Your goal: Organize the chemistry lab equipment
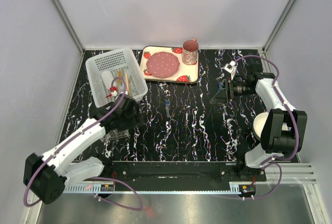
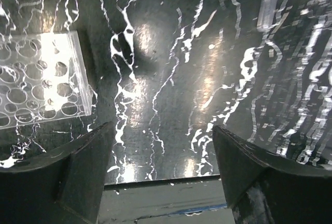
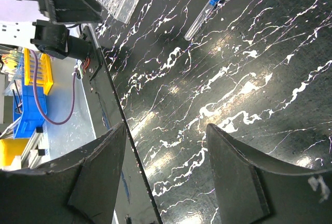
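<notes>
A thin blue-tipped tube (image 1: 167, 103) lies on the black marbled table mid-centre, and it also shows in the right wrist view (image 3: 202, 14). The clear plastic grid rack (image 1: 115, 135) lies beside my left arm, at the left of the left wrist view (image 2: 39, 79). A white perforated basket (image 1: 98, 63) at the back left holds the red-capped bottle (image 1: 111, 91) and tan wooden sticks (image 1: 126, 79). My left gripper (image 2: 163, 130) hangs open over bare table just right of the rack. Over the table's right side, my right gripper (image 3: 166, 128) is open and empty, well apart from the tube.
A strawberry-printed tray (image 1: 189, 73) with a pink plate (image 1: 163, 64) and mug (image 1: 190, 52) stands at the back centre. A cream bowl (image 1: 261, 124) sits behind my right arm. The table's near edge shows in both wrist views.
</notes>
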{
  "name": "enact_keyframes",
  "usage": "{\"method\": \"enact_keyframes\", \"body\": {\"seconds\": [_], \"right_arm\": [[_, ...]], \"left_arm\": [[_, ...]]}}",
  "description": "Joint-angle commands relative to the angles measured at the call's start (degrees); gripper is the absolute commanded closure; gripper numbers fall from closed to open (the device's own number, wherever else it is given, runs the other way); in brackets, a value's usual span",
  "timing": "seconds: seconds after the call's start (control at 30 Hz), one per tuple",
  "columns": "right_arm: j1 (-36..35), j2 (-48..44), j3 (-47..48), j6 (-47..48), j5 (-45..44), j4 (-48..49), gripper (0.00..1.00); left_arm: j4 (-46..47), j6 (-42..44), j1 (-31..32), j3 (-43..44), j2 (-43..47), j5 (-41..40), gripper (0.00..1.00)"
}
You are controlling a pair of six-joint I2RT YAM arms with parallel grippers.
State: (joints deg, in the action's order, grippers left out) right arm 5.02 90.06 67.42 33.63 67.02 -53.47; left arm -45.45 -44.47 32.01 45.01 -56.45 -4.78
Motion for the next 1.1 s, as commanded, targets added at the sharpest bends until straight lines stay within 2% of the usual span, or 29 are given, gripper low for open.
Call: {"method": "enact_keyframes", "body": {"seconds": [0.0,0.07,0.17,0.2,0.33,0.77,1.07], "right_arm": [[0.3,-0.8,1.9,1.3,1.4,-0.2,0.30],[0.3,-0.6,1.9,1.4,1.3,-0.2,0.31],[0.3,-0.4,1.9,1.4,1.3,-0.3,0.31],[0.3,-0.2,1.9,1.4,1.2,-0.2,0.31],[0.3,0.0,2.1,1.5,1.1,-0.4,0.31],[0.3,0.6,2.2,1.9,1.2,-0.8,0.30],[0.3,0.8,2.3,2.1,1.2,-1.2,0.30]], "left_arm": [[0.4,-8.2,4.9,0.0,-5.6,-10.9,0.26],[-0.7,-10.4,5.8,0.8,-9.1,-14.1,0.37],[-0.7,-11.6,6.3,1.8,-12.1,-16.2,0.40],[-0.7,-11.6,6.6,2.1,-12.5,-18.1,0.45],[-1.4,-12.3,6.8,3.1,-13.6,-21.7,0.51],[-2.8,-15.6,6.6,0.8,-15.4,-27.5,0.53],[0.1,-12.4,4.6,0.6,-18.5,-26.8,0.53]]}}
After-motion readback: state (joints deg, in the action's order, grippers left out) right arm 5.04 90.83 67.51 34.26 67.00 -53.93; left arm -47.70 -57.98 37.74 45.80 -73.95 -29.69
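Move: Roughly level with the left hand, perhaps 2 cm nearer the base, the clear tube rack lies about 9 cm to its left and some 9 cm below. The white basket's middle is about 20 cm farther out and 7 cm left of this hand, the blue-capped test tube some 7 cm ahead and 13 cm right. From the right hand the rack lies around 42 cm left, 12 cm back and well below. Sinking about 5 cm, quickly at first, the empty left hand then slides some 4 cm left and slightly forward towards the right-hand end of the rack. Meanwhile the wrist tilts to swing the fingertips left and turns counter-clockwise, nearly 30 degrees in all, while the fingers narrow to about half open, closing on nothing. ##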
